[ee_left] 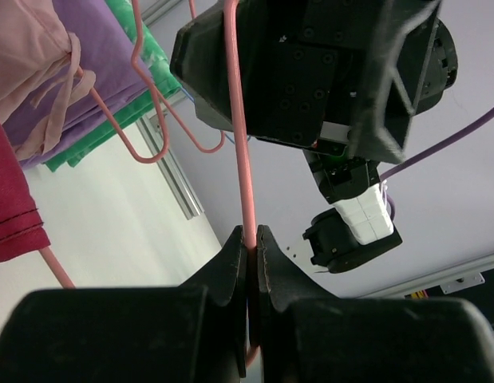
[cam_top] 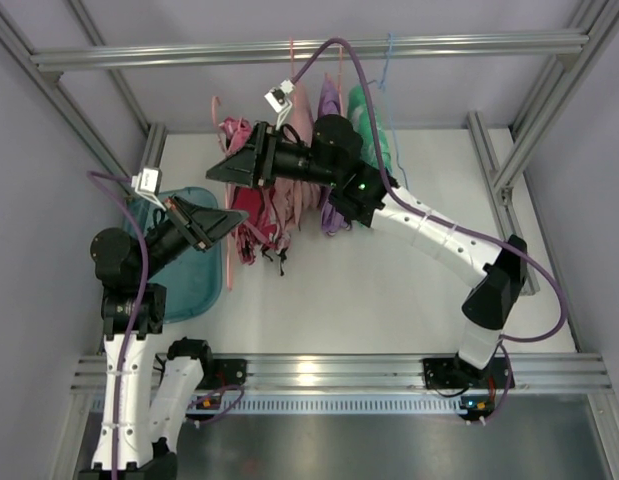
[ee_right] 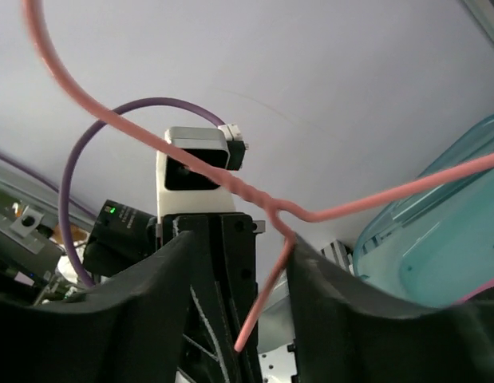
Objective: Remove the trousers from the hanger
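The camouflage trousers (cam_top: 257,226) hang in a bunch below the rail, between my two grippers. My left gripper (cam_top: 225,226) is shut on the salmon-pink hanger wire (ee_left: 240,120), which rises straight out of the closed jaws (ee_left: 251,233). My right gripper (cam_top: 225,170) is open just above the left one. In the right wrist view the hanger's twisted neck (ee_right: 248,195) lies across the gap of the gripper (ee_right: 240,239). One wire leg runs down along the right finger (ee_right: 326,295). Red cloth (ee_left: 11,199) shows at the left wrist view's left edge.
A teal bin (cam_top: 194,275) sits on the table left of the trousers and shows in the right wrist view (ee_right: 438,239). Pale pink (ee_left: 23,48), purple (ee_left: 95,64) and green (ee_left: 143,48) garments hang on the top rail (cam_top: 319,48). The right gripper's body (ee_left: 310,72) is close above the left fingers.
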Motion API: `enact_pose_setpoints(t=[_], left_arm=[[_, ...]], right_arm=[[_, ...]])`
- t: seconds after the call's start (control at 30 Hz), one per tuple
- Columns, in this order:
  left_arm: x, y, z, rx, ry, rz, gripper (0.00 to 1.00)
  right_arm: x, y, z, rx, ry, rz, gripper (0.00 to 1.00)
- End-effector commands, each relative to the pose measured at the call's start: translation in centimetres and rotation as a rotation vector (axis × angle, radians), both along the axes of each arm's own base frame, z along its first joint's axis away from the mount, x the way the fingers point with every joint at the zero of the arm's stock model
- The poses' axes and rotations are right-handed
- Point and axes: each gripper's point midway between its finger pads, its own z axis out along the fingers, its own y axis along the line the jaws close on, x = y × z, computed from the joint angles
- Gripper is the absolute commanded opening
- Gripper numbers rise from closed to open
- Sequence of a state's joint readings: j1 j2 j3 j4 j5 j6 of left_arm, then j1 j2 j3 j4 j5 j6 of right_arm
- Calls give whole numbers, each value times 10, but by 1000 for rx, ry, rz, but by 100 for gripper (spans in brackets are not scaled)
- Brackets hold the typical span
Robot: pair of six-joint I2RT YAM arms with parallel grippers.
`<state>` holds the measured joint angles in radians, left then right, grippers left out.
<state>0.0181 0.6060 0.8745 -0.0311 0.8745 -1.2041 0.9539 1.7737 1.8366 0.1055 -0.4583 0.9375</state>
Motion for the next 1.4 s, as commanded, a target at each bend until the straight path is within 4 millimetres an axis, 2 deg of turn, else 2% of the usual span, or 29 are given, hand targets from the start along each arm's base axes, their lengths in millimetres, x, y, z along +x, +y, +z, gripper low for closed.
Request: enact_pose_setpoints(t=[0.0,0.03,0.07,0.1,0.17,0.23,0.27,0.33,0.37,0.4,0.43,0.47,0.57,0.67,0.7,0.73,0.8,0.83,0.9,0.93,0.97,1.0,1.07,1.2,1.37], left_arm=[[-25,1,48,63,-363,23,0],[-27,1,49,69,-375,22,0],[-28,0,48,79,-385,15,0],[-27,0,46,89,-387,19,0],[-25,1,42,102,-387,27,2],[-22,3,36,123,-392,55,6],[-16,6,28,169,-402,90,19],[-12,12,26,277,-497,141,36],[-8,14,16,316,-464,154,45],[-3,20,16,352,-482,203,55],[-4,24,21,387,-509,235,59],[0,29,15,454,-529,265,62],[9,45,15,512,-537,382,72],[21,75,6,531,-474,578,74],[18,81,5,538,-482,619,75],[25,94,-8,581,-450,683,75],[24,101,-20,633,-446,711,75],[25,99,-41,699,-443,670,73],[15,87,-56,759,-513,587,73],[15,84,-77,817,-533,538,73],[7,71,-87,825,-581,452,75],[-2,65,-93,842,-635,410,75],[-11,53,-117,905,-714,289,77],[-8,50,-140,948,-745,234,78],[7,45,-152,977,-747,137,81]], right_arm=[[-30,7,30,88,-37,68,49],[-30,7,27,81,-28,70,36],[-30,7,25,76,-21,71,28],[-32,5,25,71,-15,71,12],[-32,2,26,69,-10,69,0],[-34,-3,29,70,0,68,0],[-33,-4,30,72,12,67,0],[-38,-10,37,84,26,74,0],[-38,-11,40,88,27,75,0],[-41,-15,48,102,21,76,0],[-42,-17,52,110,25,80,0],[-41,-20,55,116,24,78,0],[-40,-28,66,137,31,72,0],[-35,-35,69,141,50,61,0],[-35,-38,73,147,48,59,0],[-36,-40,76,153,45,62,0],[-37,-47,88,177,30,60,0],[-37,-48,93,185,22,60,0],[-38,-54,106,211,4,58,0],[-39,-56,111,220,-2,56,0],[-38,-57,115,227,-8,54,0],[-39,-60,123,243,-20,51,0],[-37,-62,128,251,-28,41,0],[-32,-65,138,269,-34,16,0],[-27,-63,139,270,-20,-2,0]])
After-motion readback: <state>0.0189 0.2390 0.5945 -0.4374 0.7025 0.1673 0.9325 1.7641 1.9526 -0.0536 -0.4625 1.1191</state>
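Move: The left hand already pinches the side of the pink wire hanger. The camouflage trousers hanging on it have their middle about 6 cm ahead of that hand, 2 cm to its right and 8 cm lower; the plain pink trousers are roughly 9 cm ahead, 10 cm right and 4 cm below. For the right hand, the hanger's twisted neck is already between its open fingers, about 1 cm below; the camouflage trousers' middle is 1 cm ahead, 5 right and 13 below. The right fingers shut on the hanger's neck just below the hook, and that hand dips about 4 cm, then lifts to end 3 cm above its start, tilting some 10 degrees. The left fingers open and let go of the hanger; that hand swings left, then drops to about 15 cm lower, rolling some 65 degrees, to wait wide open before the camouflage trousers' lower end. ##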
